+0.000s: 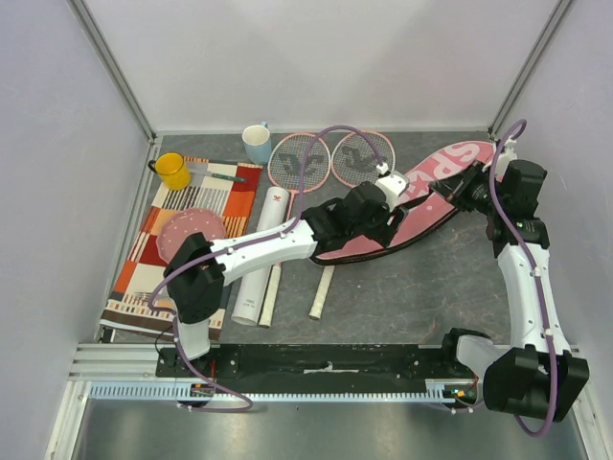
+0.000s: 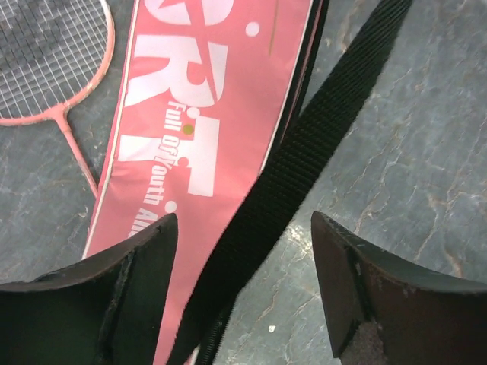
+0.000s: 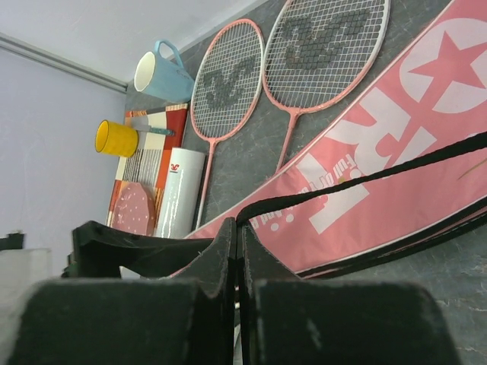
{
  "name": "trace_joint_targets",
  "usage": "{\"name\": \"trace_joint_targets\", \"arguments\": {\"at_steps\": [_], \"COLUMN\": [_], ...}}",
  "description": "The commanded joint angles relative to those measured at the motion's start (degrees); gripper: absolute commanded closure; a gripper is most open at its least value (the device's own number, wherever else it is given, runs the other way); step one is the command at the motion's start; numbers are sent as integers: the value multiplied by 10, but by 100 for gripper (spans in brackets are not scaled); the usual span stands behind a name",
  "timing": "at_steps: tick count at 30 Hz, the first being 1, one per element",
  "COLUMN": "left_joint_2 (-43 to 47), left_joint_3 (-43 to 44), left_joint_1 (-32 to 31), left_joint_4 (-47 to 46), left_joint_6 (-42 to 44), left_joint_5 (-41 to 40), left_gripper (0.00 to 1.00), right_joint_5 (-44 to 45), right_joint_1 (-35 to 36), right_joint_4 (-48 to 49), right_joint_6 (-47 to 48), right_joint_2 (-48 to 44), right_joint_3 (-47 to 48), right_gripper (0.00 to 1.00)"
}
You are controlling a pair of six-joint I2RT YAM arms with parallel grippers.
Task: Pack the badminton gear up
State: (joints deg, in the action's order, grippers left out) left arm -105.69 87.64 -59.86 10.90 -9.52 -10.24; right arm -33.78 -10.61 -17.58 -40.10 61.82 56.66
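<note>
The pink "SPORT" racket bag [image 1: 436, 196] lies at centre right, its black strap [image 2: 304, 152] running across it. My left gripper [image 2: 245, 228] hovers open well above the bag, the strap passing between its fingers [image 2: 144, 266] without being pinched. Above the middle of the bag my right gripper [image 3: 238, 220] is shut on the strap [image 3: 365, 176], holding it raised. Two pink-framed rackets [image 1: 300, 158] [image 1: 362, 156] lie side by side behind the bag, handles [image 1: 323, 287] pointing toward the near edge. A long white tube [image 1: 261, 259] lies to their left.
A blue mug [image 1: 257, 144] and a yellow mug [image 1: 173, 171] stand at the back left. A striped mat [image 1: 144, 278] with a pink plate [image 1: 189, 230] and cutlery [image 1: 222, 175] covers the left side. Walls close in on three sides.
</note>
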Motion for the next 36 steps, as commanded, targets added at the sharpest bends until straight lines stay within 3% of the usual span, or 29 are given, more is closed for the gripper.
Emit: {"name": "trace_joint_targets", "arguments": {"at_steps": [1,2,3,4,5,7,8,11,12,15,16,17,20,24,25,26,28,30,31,33,34,36], "left_joint_2": [-15,-15,-14,-14,-14,-14,-13,-10,-13,-20,-22,-24,-36,-42,-41,-39,-38,-40,-40,-39,-38,-36], "left_joint_3": [27,27,28,30,35,40,42,47,51,56,55,56,56,56,54,51,48,48,47,43,39,31], "left_joint_1": [1,1,2,3,7,10,12,13,15,18,18,19,23,26,26,26,26,27,27,28,31,32], "left_joint_4": [17,12,11,11,9,1,-3,-27,-26,-28,-31,-32,-41,-54,-55,-62,-69,-69,-69,-68,-68,-69], "left_joint_6": [8,6,-7,-17,-27,-65,-82,-143,-178,-233,-245,-255,-284,-312,-316,-320,-325,-325,-324,-320,-319,-318], "left_joint_5": [4,13,25,31,46,87,94,120,123,120,119,119,148,174,178,182,186,191,190,189,189,189], "left_gripper": [37,64,80,93,98,98,98,98,98,98,98,98,98,98,98,98,98,98,98,98,98,98], "right_joint_5": [6,7,11,11,13,11,6,-36,-37,-44,-58,-54,-83,-102,-110,-117,-119,-107,-107,-92,-65,-46], "right_joint_1": [2,2,2,2,2,2,2,2,2,-33,-95,-110,-118,-122,-122,-122,-123,-124,-127,-133,-136,-137], "right_joint_4": [-4,-8,-10,-10,-10,-10,-12,-19,-20,-25,-25,-26,25,79,105,116,109,93,85,60,41,12], "right_joint_6": [13,16,17,18,20,25,27,27,27,34,34,33,-5,-45,-61,-66,-54,-25,-20,7,14,37], "right_joint_2": [-13,-12,-10,-8,-7,3,8,27,25,2,-9,-27,-36,-24,-21,-14,-10,-19,-23,-56,-71,-106], "right_joint_3": [3,3,0,-2,-6,-19,-24,-59,-86,-137,-152,-161,-211,-286,-298,-311,-328,-332,-333,-311,-299,-245], "right_gripper": [100,100,100,100,96,89,68,40,36,31,31,30,28,43,53,57,61,54,43,30,17,11]}}
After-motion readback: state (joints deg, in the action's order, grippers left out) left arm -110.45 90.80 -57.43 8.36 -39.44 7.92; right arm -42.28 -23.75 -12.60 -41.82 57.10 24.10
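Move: The left hand, open, already has the bag's black strap crossing between its fingertips, about 1 cm below the hand point; the bag's middle lies roughly 20 cm ahead, 13 cm right and 16 cm below. The pink racket's pale grip is about 5 cm back and 12 cm left, 17 cm down. The right hand still pinches the same strap, with the bag's middle about 15 cm ahead, 4 cm left and 24 cm below. The left fingers shut on the black strap in a short dip, then keep their pinch while the hand draws about 5 cm right and some 3 cm back, its fingers tipping down by roughly 30 degrees. Just after that grip closes, the right hand opens, lets go of the strap and drops some 18 cm while drawing 8 cm back, down beside the strap's run near the bag's near edge, one fingertip against the strap. ##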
